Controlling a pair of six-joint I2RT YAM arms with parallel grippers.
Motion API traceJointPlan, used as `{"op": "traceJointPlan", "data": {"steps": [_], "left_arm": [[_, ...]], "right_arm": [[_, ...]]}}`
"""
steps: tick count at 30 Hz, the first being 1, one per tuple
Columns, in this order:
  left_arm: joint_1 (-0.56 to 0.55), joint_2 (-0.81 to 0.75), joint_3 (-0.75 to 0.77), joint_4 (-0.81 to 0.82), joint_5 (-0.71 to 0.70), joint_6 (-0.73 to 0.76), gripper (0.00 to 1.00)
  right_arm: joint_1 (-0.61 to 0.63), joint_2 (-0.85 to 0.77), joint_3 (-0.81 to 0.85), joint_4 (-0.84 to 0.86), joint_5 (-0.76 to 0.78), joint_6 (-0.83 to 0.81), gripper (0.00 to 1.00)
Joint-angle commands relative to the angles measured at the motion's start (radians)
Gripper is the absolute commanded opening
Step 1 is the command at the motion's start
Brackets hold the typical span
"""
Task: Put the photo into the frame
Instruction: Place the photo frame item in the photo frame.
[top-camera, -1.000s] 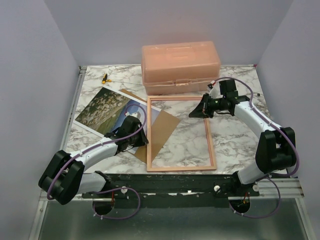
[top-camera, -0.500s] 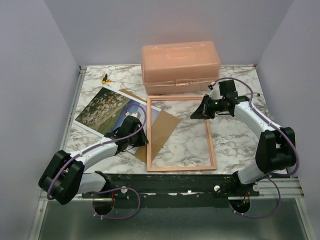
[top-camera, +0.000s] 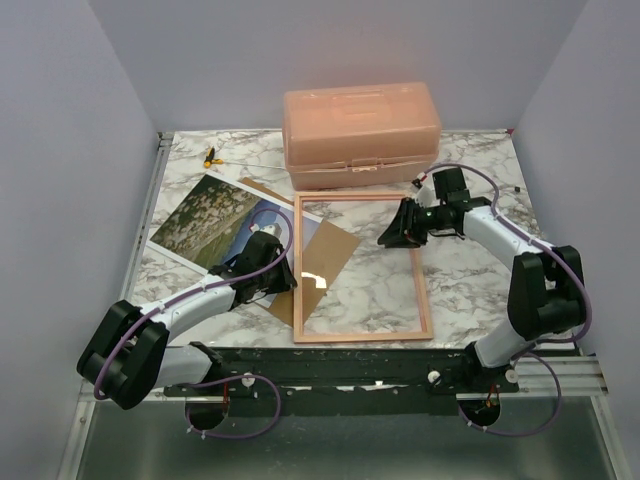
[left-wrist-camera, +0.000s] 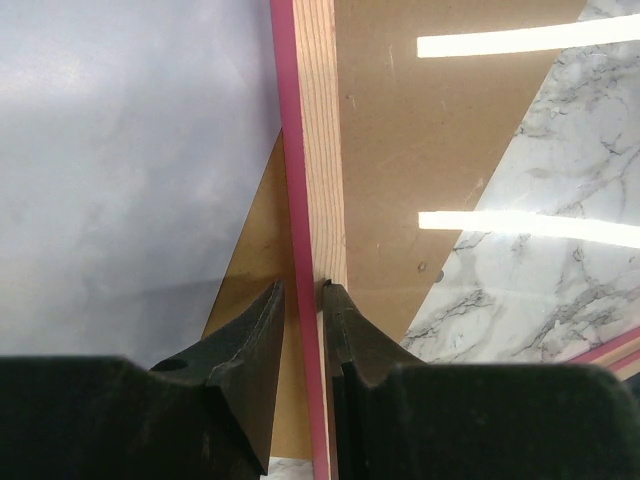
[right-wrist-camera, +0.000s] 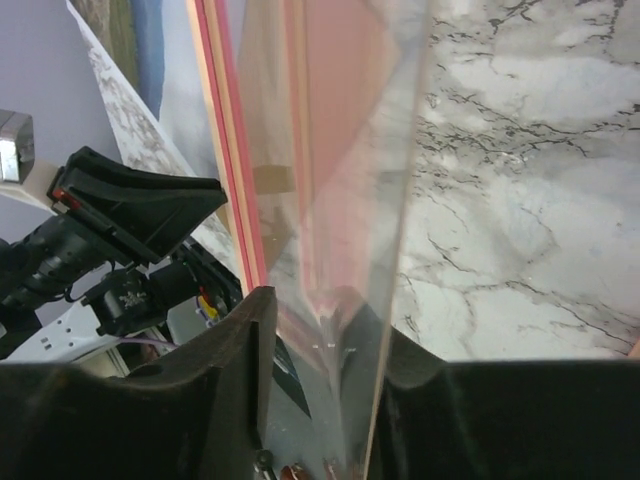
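The frame (top-camera: 360, 337), with its thin pinkish wood border and clear pane, lies in the middle of the marble table. The photo (top-camera: 205, 215), showing meadow and blue sky, lies face up to its left. My left gripper (top-camera: 288, 270) holds the frame's left border (left-wrist-camera: 318, 150), one finger on either side of it (left-wrist-camera: 300, 288). My right gripper (top-camera: 390, 235) sits at the frame's upper right edge. Its jaws (right-wrist-camera: 305, 300) stand open, with the pane's edge between them and a gap beside the left finger (right-wrist-camera: 240, 350). The frame's far border (right-wrist-camera: 225, 120) and a strip of the photo (right-wrist-camera: 140, 40) show beyond.
A brown backing board (top-camera: 325, 262) lies under the frame's left half and shows through the pane (left-wrist-camera: 420, 130). A salmon-pink lidded box (top-camera: 360, 135) stands at the back. A small yellow-and-black item (top-camera: 211, 157) lies at the back left. Walls close in the table's sides.
My right gripper has shifted slightly left and down along the frame's right edge, and its jaws have come apart. A bright glare now shows on the pane. The left arm has stayed put.
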Motion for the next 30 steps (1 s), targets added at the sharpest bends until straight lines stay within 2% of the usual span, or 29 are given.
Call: {"op": "traceJointPlan", "data": {"steps": [1, 8, 15, 22, 30], "left_arm": [[0.004, 0.03, -0.022, -0.071, -0.038, 0.03, 0.23], [0.004, 0.031, -0.02, -0.07, -0.038, 0.032, 0.23], [0.004, 0.028, -0.022, -0.07, -0.038, 0.033, 0.23], [0.004, 0.026, -0.023, -0.068, -0.036, 0.033, 0.23], [0.004, 0.027, -0.024, -0.066, -0.035, 0.033, 0.23]], "right_arm": [[0.009, 0.022, -0.006, -0.01, 0.027, -0.038, 0.42], [0.008, 0.021, -0.032, -0.002, 0.062, -0.046, 0.69], [0.009, 0.028, -0.055, 0.015, 0.098, -0.068, 0.89], [0.009, 0.048, -0.073, 0.021, 0.166, -0.094, 1.0], [0.01, 0.062, -0.094, 0.025, 0.269, -0.115, 1.0]]}}
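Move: The frame's right bar has its middle some 6 cm to the right of the right hand, 3 cm back and 8 cm below. The clear sheet, its near edge still between the slightly open fingers, slopes down leftward, its middle about 8 cm left, 3 cm back, 4 cm below; the left bar is roughly 19 cm left, 3 cm back, 8 cm below. From the left hand, resting at the left bar, the right bar lies about 27 cm right and 4 cm ahead. The right hand opens wide, freeing the clear sheet's edge, and sinks about 6 cm, easing right towards the right bar. ##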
